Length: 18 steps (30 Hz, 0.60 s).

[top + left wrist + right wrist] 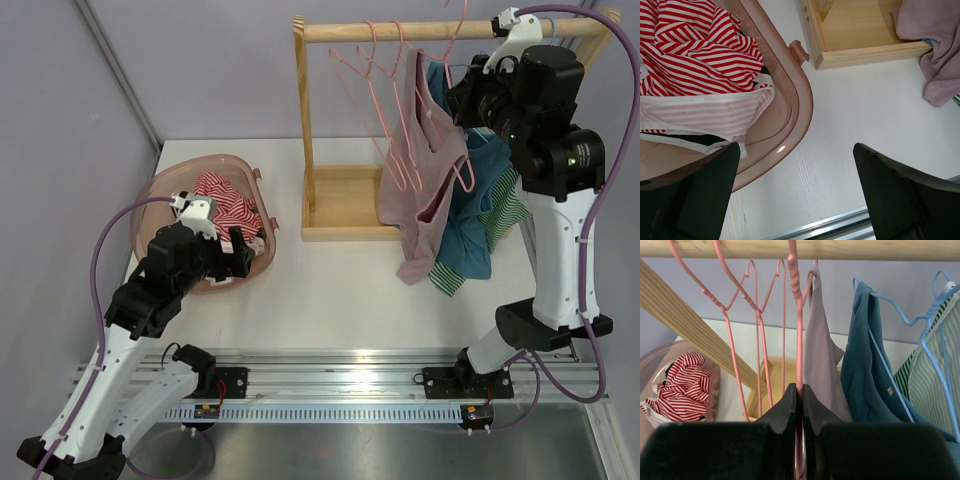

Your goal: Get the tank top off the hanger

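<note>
A mauve tank top [425, 170] hangs by one strap from a pink hanger [400, 150] lifted off the wooden rail [420, 30]; its hem sags to the table. In the right wrist view the tank top [820, 365] drapes just right of the pink hanger's wire [794, 300]. My right gripper [799, 388] is shut on that wire below its twisted neck, high by the rail [455, 103]. My left gripper [796, 147] is open and empty, well over the table beside the basket rim [250, 252]. A corner of the tank top [940, 65] shows at the left wrist view's right edge.
A pink basket [160, 195] holding red-striped cloth [225, 195] sits at the left. More pink hangers [757, 315] hang empty on the rail. A teal garment [470, 220] and a green-striped one [505, 205] hang on blue hangers to the right. The rack's wooden base [345, 200] lies below.
</note>
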### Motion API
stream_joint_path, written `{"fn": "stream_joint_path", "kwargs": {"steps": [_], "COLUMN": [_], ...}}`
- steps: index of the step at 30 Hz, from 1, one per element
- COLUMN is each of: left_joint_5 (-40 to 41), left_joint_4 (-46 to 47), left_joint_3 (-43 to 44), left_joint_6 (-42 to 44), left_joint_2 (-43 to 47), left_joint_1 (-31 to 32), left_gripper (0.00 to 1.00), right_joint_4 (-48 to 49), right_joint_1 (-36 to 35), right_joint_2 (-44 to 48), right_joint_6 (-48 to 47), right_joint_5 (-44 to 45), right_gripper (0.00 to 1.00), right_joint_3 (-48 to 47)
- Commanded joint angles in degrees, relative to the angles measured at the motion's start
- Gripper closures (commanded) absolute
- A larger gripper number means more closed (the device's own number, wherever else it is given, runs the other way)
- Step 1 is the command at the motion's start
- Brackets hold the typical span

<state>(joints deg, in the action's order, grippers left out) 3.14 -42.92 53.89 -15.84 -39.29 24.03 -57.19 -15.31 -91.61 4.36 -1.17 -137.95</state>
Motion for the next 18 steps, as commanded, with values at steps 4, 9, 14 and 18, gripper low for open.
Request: {"fn": "stream_joint_path", "kwargs": {"steps": [4, 9, 14, 18], "left_joint_5": [-1.4, -1.4, -3.1, -5.5], "left_joint_4": [2.9, 2.7, 2.4, 2.7], "left_joint_3": [0.9, 2.6, 6.5, 10.8], "left_joint_6": [0.5, 0.3, -0.9, -1.7], "left_joint_2": [0.8, 0.4, 0.4, -0.6], "left_joint_1": [0.2, 0.2, 1.1, 2.9], "left_gripper": [0.01, 0.01, 0.01, 0.01], "right_joint_4": [4.2, -0.3, -6.8, -11.7], "right_joint_1": [0.1, 0.1, 0.1, 0.1], "right_joint_2": [6.6, 14.2, 22.6, 28.2], "right_joint_6": [0.9, 2.0, 2.9, 3.6], "right_joint_5": [-0.2, -0.7, -3.7, -6.6], "right_gripper": [1.0, 1.0, 1.0, 1.0], "right_joint_3": [3.0, 8.2, 13.3, 19.9]}}
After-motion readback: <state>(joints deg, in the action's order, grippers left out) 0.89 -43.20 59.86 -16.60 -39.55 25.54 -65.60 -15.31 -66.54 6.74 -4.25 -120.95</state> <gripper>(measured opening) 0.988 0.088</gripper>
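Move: The right hand already grips the pink hanger, its hook above the rack bar. The mauve tank top on it is centred some 22 cm below the hand and 5 ahead, 2 left. The bar runs 6 cm ahead, roughly level; the teal top is about 8 cm ahead, 8 right, 20 below, and the bare hangers 6 ahead, 10 left, 8 below. From the left hand the mauve top is about 37 cm right, 20 ahead, nearly level. Still pinching the hanger, the right hand pulls back some 15 cm from the rack bar; left hand rises 4. ##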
